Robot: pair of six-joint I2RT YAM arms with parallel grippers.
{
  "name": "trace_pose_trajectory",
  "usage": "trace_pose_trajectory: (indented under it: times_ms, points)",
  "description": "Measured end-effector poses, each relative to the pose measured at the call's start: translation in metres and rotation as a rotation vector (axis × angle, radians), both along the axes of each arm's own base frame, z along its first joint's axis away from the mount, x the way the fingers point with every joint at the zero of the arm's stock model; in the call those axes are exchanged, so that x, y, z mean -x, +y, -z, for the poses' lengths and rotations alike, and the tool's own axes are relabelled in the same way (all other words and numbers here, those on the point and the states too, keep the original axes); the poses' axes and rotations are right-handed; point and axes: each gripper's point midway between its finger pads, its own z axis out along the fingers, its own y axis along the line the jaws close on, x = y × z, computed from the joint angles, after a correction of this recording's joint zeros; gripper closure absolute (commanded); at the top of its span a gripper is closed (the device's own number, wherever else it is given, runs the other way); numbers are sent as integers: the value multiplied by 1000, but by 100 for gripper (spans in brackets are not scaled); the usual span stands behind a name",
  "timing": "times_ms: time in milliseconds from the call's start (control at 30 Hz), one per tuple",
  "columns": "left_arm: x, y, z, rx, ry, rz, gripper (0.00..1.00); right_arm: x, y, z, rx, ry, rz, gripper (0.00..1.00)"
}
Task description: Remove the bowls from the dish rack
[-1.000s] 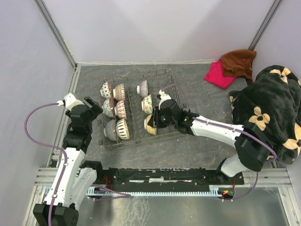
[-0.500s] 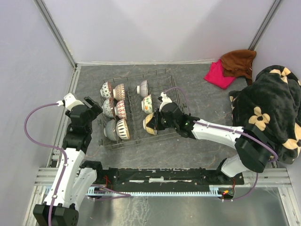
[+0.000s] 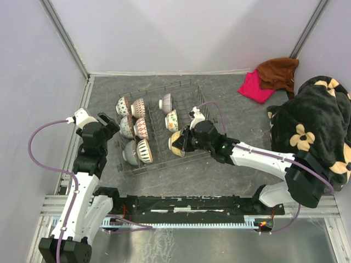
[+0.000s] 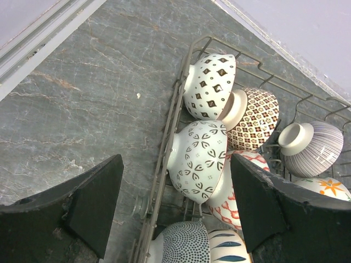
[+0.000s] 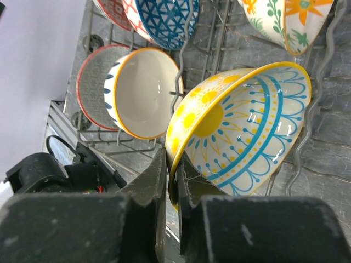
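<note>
The grey wire dish rack stands mid-table with several bowls on edge in it. My right gripper is shut on the rim of the yellow bowl, one finger inside and one outside; the bowl has blue line patterns inside and sits at the rack's near right. My left gripper hovers open over the rack's left side, above a white bowl with black leaf marks, holding nothing. A dotted bowl and a red lattice bowl lie near it.
A pink cloth and a brown cloth lie at the far right. A black blanket with pale flowers is heaped along the right side. White walls close in the table, and a metal rail runs along the near edge.
My right gripper's jaws have closed onto the yellow bowl's rim, and its wrist has shifted slightly right and nearer. The left arm has stayed still.
</note>
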Motion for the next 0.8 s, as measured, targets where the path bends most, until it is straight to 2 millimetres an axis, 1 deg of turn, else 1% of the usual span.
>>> trace_pose_trajectory:
  times_ms: [233, 367, 467, 533, 667, 733, 800]
  points:
    - [0, 0, 0, 0, 0, 0, 15, -4, -4, -26, -48, -49, 23, 99]
    - [0, 0, -1, 0, -3, 0, 15, -8, -8, -36, -45, -73, 40, 99]
    - [1, 0, -2, 1, -8, 0, 15, -13, -12, -53, -26, -116, 48, 99]
    - [1, 0, -3, 1, -11, 0, 15, -18, -15, -74, -15, -166, 55, 99]
    - [2, 0, -3, 1, -13, 0, 15, -30, -29, -127, 15, -288, 98, 99]
    - [2, 0, -3, 1, -13, 1, 15, -40, -42, -155, 56, -353, 137, 99]
    - [1, -1, -4, 3, -13, 6, 15, -53, -62, -180, 113, -405, 191, 99]
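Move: The right gripper already pinches the yellow bowl by its rim; the bowl's middle lies about 4 cm to the left of that hand, 1 cm ahead and some 3 cm below. The orange-flowered bowl stands about 9 cm ahead and 5 cm to the left, the blue-striped bowl roughly 17 cm to the left and 3 cm back, both about 5 cm lower. From the left hand the yellow bowl is some 26 cm to the right, 7 cm back and 10 cm below. Keep the right fingers shut on the yellow bowl's rim and lift it out from between the rack wires, nearly straight up and slowly at first, then fast, about 18 cm in all. Late in the rise, swing forward and to the right, roughly 5 cm each, over the rack's empty right part, tipping the fingers upward some 25 degrees. ##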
